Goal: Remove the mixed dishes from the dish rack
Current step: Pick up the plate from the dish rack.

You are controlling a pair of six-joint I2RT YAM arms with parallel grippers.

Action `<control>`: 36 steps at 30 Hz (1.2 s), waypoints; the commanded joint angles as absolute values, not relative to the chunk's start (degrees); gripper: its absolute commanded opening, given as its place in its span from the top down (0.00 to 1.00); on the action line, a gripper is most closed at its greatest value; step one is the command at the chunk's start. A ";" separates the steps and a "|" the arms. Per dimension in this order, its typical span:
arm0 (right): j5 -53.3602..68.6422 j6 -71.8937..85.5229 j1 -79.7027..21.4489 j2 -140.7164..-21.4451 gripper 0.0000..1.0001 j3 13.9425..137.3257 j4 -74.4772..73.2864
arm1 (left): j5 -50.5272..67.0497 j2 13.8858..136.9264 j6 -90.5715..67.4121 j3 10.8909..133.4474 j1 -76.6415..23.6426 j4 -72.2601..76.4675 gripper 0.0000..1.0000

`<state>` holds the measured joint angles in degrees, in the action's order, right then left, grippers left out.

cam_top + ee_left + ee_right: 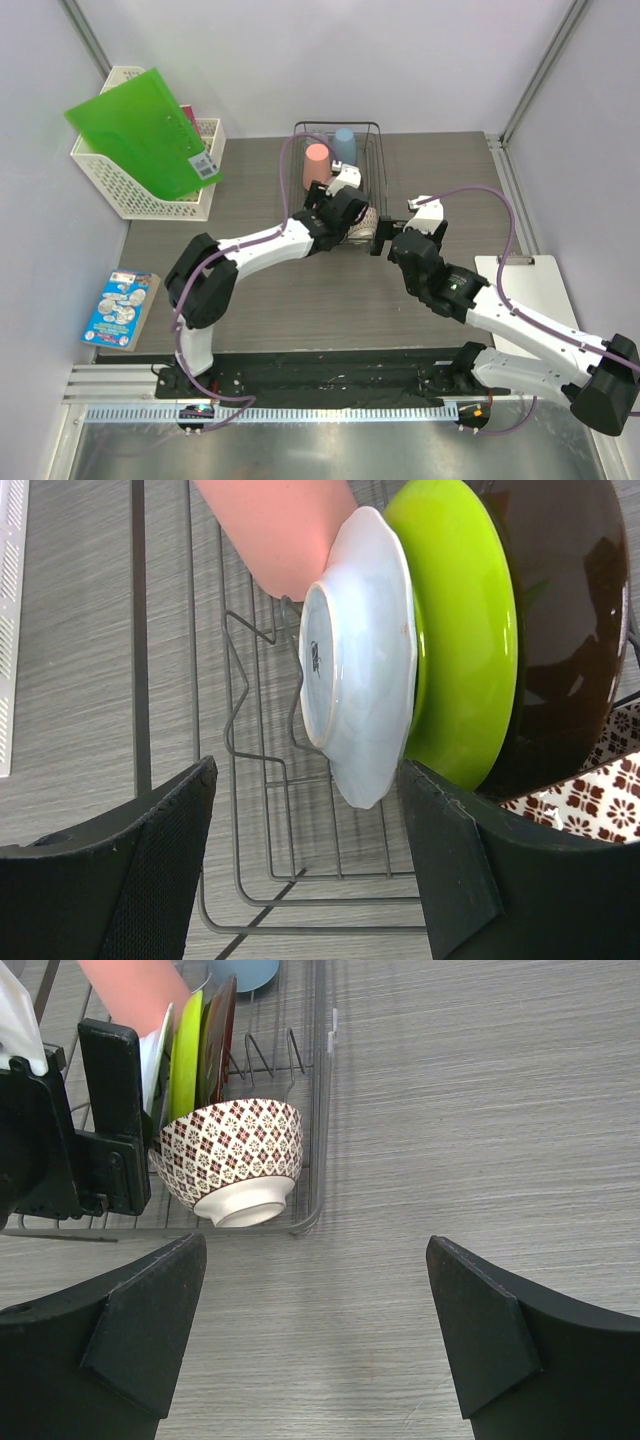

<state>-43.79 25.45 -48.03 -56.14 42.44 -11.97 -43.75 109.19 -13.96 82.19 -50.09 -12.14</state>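
The black wire dish rack (337, 125) stands at the back middle of the table. It holds a pink cup (317, 163) and a light blue cup (344, 145). In the left wrist view the pale grey-white plate (365, 670), the yellow-green plate (465, 630) and the dark red plate (565, 630) stand on edge side by side. The patterned white bowl (235, 1155) lies at the rack's near end. My left gripper (308, 780) is open inside the rack, with the pale plate's rim between its fingers. My right gripper (316, 1245) is open over bare table, just right of the rack.
A white lattice basket (150, 175) with a green folder (145, 130) stands at the back left. A blue booklet (120, 308) lies at the front left. A white clipboard (545, 290) lies at the right. Walls close in the table on three sides.
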 commanded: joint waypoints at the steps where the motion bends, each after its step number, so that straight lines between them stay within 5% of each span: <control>1: -44.21 26.10 -48.25 -56.25 0.04 42.54 -9.84 | -43.59 111.18 -15.64 82.00 -50.36 -9.14 0.26; 21: -43.86 26.10 -48.25 -58.80 0.03 42.45 -8.35 | -46.40 110.83 -18.11 77.17 -47.20 -5.71 0.33; 36: -43.42 25.93 -48.25 -61.44 0.04 43.94 -7.38 | -51.32 108.02 -14.94 74.98 -48.16 -4.57 0.76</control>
<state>-43.07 25.63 -48.03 -61.28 42.41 -10.04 -45.80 112.20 -16.12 76.25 -47.92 -5.74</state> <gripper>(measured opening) 0.966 0.312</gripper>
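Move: The white plate stands on edge in the rack, its middle about 6 cm straight ahead of the left hand and some 5 cm below it, the near rim just beyond the open fingers. Of that plate, the green plate stands roughly 4 cm to the right and the brown plate 7 cm right; the bowl sits 7 cm right and 5 cm nearer, the pink cup 6 cm farther out and 2 cm left. The plate is roughly 18 cm left, 12 cm ahead and 11 cm below the right hand. The white plate's near rim is taken between the left hand's fingers: the hand sinks about 5 cm, shifting some 2.5 cm left and slightly forward, one finger going in between this plate and the green one. From there it nearly holds its place, rising barely a centimetre, while the fingers close from wide to under half open around the rim. The empty right hand eases down 2 cm and a little left, staying open. ##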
